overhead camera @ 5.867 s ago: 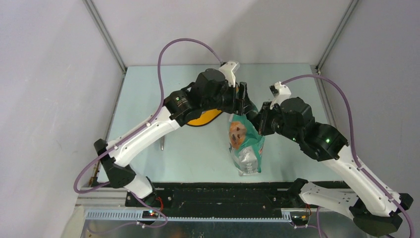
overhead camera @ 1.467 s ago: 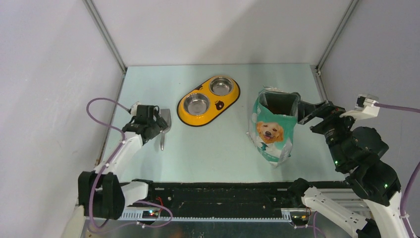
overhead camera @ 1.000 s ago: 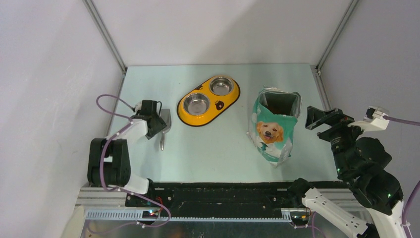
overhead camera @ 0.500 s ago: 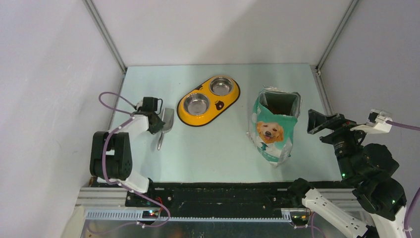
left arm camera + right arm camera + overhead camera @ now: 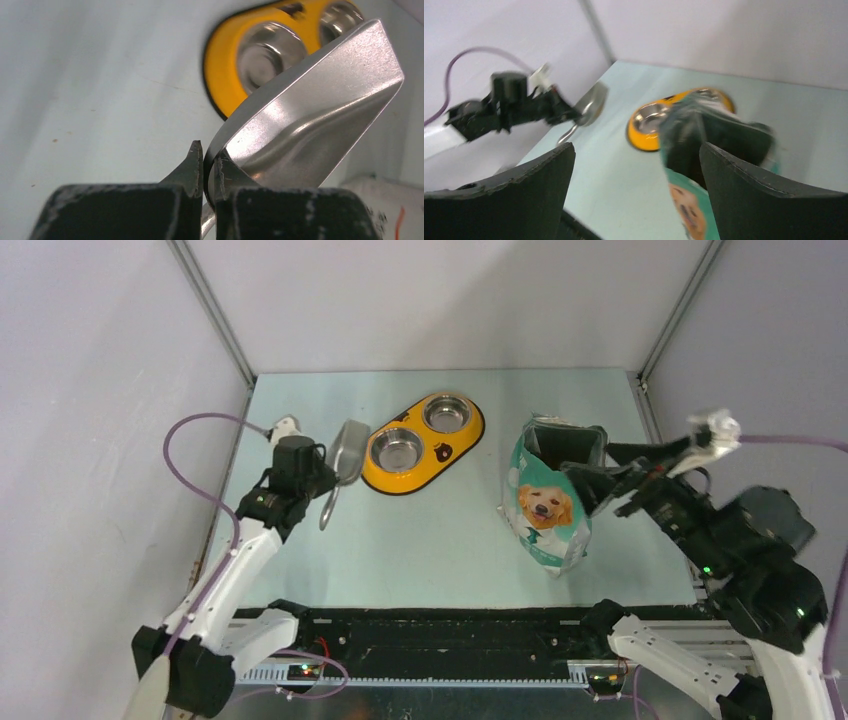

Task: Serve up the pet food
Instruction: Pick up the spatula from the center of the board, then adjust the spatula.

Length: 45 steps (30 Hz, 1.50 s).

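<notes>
My left gripper (image 5: 325, 476) is shut on the rim of a grey metal scoop (image 5: 347, 452) and holds it above the table, left of the feeder; the wrist view shows the jaws pinching the scoop (image 5: 310, 115) edge, gripper (image 5: 209, 160). A teal-and-white bag (image 5: 548, 508) printed with a golden dog stands upright, its mouth (image 5: 563, 447) open and dark. The pet food is hidden from view. My right gripper (image 5: 612, 476) is open at the bag's upper right, apart from it; its wrist view is blurred, gripper (image 5: 635, 147), bag (image 5: 719, 145).
A yellow double feeder (image 5: 378, 472) with two steel bowls, both bare inside, lies at the back centre, also feeder (image 5: 222, 82) and feeder (image 5: 644, 137). Grey walls close in on three sides. The table's black front rail (image 5: 440, 625) runs along the near edge.
My left gripper closed on the scoop and lifted it off the table, after swinging down and left from the bag. My right arm rose and moved to the right, jaws now wide.
</notes>
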### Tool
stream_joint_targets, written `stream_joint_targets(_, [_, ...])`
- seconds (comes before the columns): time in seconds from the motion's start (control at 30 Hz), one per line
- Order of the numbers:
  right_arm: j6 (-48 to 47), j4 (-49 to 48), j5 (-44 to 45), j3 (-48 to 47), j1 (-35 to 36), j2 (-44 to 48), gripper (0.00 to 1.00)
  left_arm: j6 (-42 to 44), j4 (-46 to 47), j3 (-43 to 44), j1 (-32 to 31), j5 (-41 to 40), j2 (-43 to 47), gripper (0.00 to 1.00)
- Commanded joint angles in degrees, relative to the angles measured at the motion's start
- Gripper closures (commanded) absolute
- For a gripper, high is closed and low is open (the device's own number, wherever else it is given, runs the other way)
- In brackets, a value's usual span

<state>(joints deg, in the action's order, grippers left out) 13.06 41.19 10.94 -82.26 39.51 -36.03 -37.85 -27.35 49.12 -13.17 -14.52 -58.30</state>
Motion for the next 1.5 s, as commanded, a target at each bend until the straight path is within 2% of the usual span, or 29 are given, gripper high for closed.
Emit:
stream_joint_targets(0.0, [2.2, -2.2, -22.6, -2.9, 0.3, -7.5, 0.01, 4.5, 0.2, 3.9, -8.0, 0.7, 5.7, 1.00])
stream_joint_targets(0.1, [4.9, -3.7, -25.2, -2.3, 2.6, -11.5, 0.01, 6.4, 1.0, 3.9, -14.0, 2.1, 8.7, 1.00])
stream_joint_targets(0.2, [5.4, -3.8, -20.7, -2.0, 7.4, -14.4, 0.01, 10.8, -0.5, 4.9, -20.7, 10.5, 10.4, 1.00])
stream_joint_targets(0.3, [4.8, -3.1, -15.8, -1.9, 15.0, -18.4, 0.01, 14.8, -2.1, 5.2, -27.9, 12.7, 11.2, 1.00])
stream_joint_targets(0.47, [6.7, 0.3, -15.5, -1.4, 17.2, -24.5, 0.07, 17.5, -1.9, 5.3, -37.8, 14.7, 11.7, 1.00])
stream_joint_targets(0.57, [8.1, 2.4, -14.5, -0.4, 17.2, -25.1, 0.08, 17.6, -1.0, 5.3, -40.0, 16.6, 11.6, 1.00])
stream_joint_targets(0.73, [10.4, 0.1, -15.4, 5.8, 17.1, -23.4, 0.12, 17.3, 0.4, 5.1, -41.2, 17.6, 11.1, 1.00])
stream_joint_targets(0.83, [11.9, -1.6, -17.7, 8.2, 16.4, -23.4, 0.22, 18.0, 2.7, 4.0, -41.7, 18.2, 12.1, 1.00])
stream_joint_targets(1.0, [15.0, -4.4, -21.0, 12.0, 16.2, -23.8, 0.28, 17.4, 2.6, 4.0, -41.9, 15.2, 12.8, 1.00])
stream_joint_targets(1.07, [16.6, -6.2, -21.0, 13.1, 16.2, -24.0, 0.34, 17.7, 3.1, 3.9, -41.9, 15.6, 12.9, 1.00])
stream_joint_targets(1.2, [18.3, -7.0, -19.7, 13.6, 16.3, -24.4, 0.55, 18.7, 3.6, 3.9, -42.3, 17.5, 12.9, 1.00])
stream_joint_targets(1.23, [18.5, -8.0, -19.9, 14.1, 16.6, -24.4, 0.63, 19.0, 3.6, 3.9, -42.3, 17.9, 12.9, 1.00])
stream_joint_targets(1.27, [18.9, -9.0, -20.5, 14.3, 16.7, -24.3, 0.67, 19.1, 3.7, 3.9, -42.4, 18.2, 12.9, 1.00])
stream_joint_targets(1.3, [19.2, -9.5, -20.8, 14.7, 16.7, -24.1, 0.79, 19.2, 3.8, 4.0, -42.5, 18.4, 12.9, 1.00])
stream_joint_targets(1.33, [19.6, -10.0, -21.5, 14.8, 16.8, -24.1, 0.91, 19.1, 4.0, 4.1, -42.5, 18.4, 13.0, 0.98])
stream_joint_targets(1.37, [20.1, -10.2, -21.6, 14.8, 16.9, -23.9, 0.99, 18.7, 4.0, 4.3, -42.5, 18.4, 13.2, 0.88])
stream_joint_targets(1.4, [20.4, -10.4, -21.3, 14.8, 16.9, -23.4, 1.00, 18.1, 4.2, 4.3, -42.6, 18.4, 13.4, 0.77])
stream_joint_targets(1.43, [20.8, -10.4, -20.6, 14.8, 16.8, -23.1, 1.00, 17.8, 4.4, 4.2, -42.6, 18.5, 14.1, 0.49])
stream_joint_targets(1.47, [21.0, -10.4, -20.1, 14.8, 16.8, -22.3, 1.00, 17.0, 4.8, 4.1, -42.6, 18.6, 14.5, 0.34])
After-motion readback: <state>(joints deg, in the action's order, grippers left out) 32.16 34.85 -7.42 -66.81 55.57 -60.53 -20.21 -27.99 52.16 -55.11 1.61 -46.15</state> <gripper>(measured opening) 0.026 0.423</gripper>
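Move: The left gripper already holds the spatula, its middle roughly 3 cm ahead and 3 cm right of that hand. The open right gripper waits about 50 cm to the left hand's right, 15 cm back and 28 cm higher; the yellow bowl stand lies 18 cm ahead, 17 cm right and 15 cm below. From the right hand, the spatula is some 47 cm left, 18 cm ahead and 28 cm below, the food bag 8 cm ahead, 4 cm left and 32 cm lower. Bring the left gripper, spatula still pinched, right about 20 cm, back and a little up, swinging it clockwise so the blade reaches towards the right hand. Send the right gripper left over the bag side first, then down some 18 cm, tipping its fingers down; close them on the blade's far rim, and as they shut start parting the left fingers. ##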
